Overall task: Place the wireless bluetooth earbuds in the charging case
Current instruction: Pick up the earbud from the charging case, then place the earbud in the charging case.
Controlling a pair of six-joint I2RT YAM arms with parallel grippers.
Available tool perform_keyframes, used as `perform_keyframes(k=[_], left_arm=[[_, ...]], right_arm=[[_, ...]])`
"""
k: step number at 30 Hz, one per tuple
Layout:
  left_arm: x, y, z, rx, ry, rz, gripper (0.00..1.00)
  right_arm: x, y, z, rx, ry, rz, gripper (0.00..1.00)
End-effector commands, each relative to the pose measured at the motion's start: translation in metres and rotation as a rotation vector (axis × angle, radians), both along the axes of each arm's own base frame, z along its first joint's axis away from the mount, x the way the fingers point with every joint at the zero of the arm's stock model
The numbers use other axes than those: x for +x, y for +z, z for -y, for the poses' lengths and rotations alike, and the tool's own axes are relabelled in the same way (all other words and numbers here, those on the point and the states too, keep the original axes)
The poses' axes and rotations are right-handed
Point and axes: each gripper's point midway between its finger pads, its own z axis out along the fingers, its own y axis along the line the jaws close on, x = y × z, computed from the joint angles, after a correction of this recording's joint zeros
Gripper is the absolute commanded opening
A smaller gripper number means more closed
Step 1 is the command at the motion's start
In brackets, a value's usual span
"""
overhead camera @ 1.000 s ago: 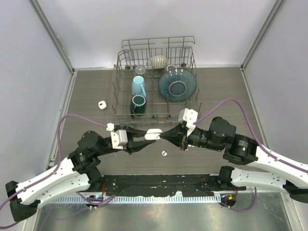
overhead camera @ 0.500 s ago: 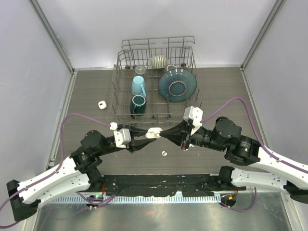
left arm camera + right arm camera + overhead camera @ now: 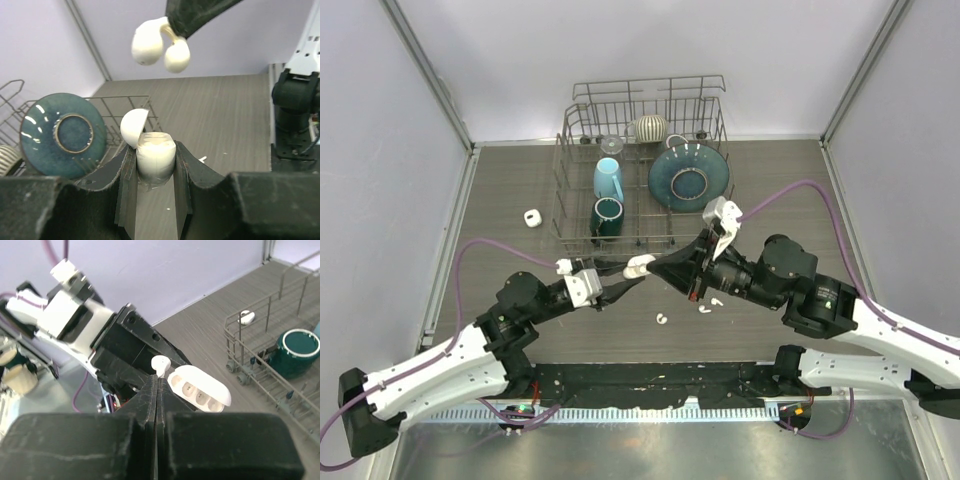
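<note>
My left gripper (image 3: 626, 279) (image 3: 155, 150) is shut on the white charging case (image 3: 638, 266) (image 3: 155, 156), held upright above the table with its lid (image 3: 134, 126) swung open. My right gripper (image 3: 663, 268) (image 3: 157, 381) is shut on the stem of one white earbud (image 3: 161, 365) (image 3: 155, 44). That earbud hangs just above and beside the case's open top (image 3: 199, 389), apart from it. Three more earbuds lie on the table: one (image 3: 662, 319) below the grippers, two (image 3: 705, 308) (image 3: 717, 299) by the right arm.
A wire dish rack (image 3: 565, 160) stands at the back with a blue plate (image 3: 688, 177), a light blue cup (image 3: 608, 178) and a dark green mug (image 3: 606, 216). A small white object (image 3: 532, 218) lies left of the rack.
Both grippers have moved away from the near edge toward the rack, case and earbud still held close together. The right arm's shift has uncovered two earbuds on the table.
</note>
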Motion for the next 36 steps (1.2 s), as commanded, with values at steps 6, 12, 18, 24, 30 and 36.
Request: perform_keyframes(k=[6,12,18,24,30,36], left_arm=[[0.033,0.035,-0.013,-0.04,0.203,0.257,0.0],[0.049,0.04,-0.021,0.0,0.317,0.36,0.0],[0.06,0.046,-0.028,0.008,0.406,0.415,0.0],[0.062,0.05,-0.028,0.024,0.445,0.461,0.0],[0.058,0.056,-0.024,0.027,0.436,0.493,0.0],[0.053,0.059,-0.021,0.023,0.421,0.509,0.0]], right_arm=[[0.024,0.032,0.007,0.185,-0.214,-0.37,0.01],[0.029,0.029,0.001,0.214,-0.272,-0.549,0.01],[0.033,0.019,-0.005,0.242,-0.303,-0.645,0.01],[0.042,0.01,0.001,0.263,-0.381,-0.694,0.01],[0.048,-0.002,-0.003,0.257,-0.428,-0.732,0.01],[0.055,0.002,0.003,0.307,-0.469,-0.754,0.01]])
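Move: The right hand already pinches an earbud; the open charging case in the left fingers lies about 3 cm to its left, 2 cm ahead and 5 cm below. A loose earbud lies on the table nearly under the right hand, roughly 1 cm ahead and 35 cm down. From the left hand, the pinched earbud is some 4 cm right, 2 cm back and 6 cm above. Left hand carries the case 6 cm forward and up towards the earbud; right goes forward, rolling some 45 degrees. ##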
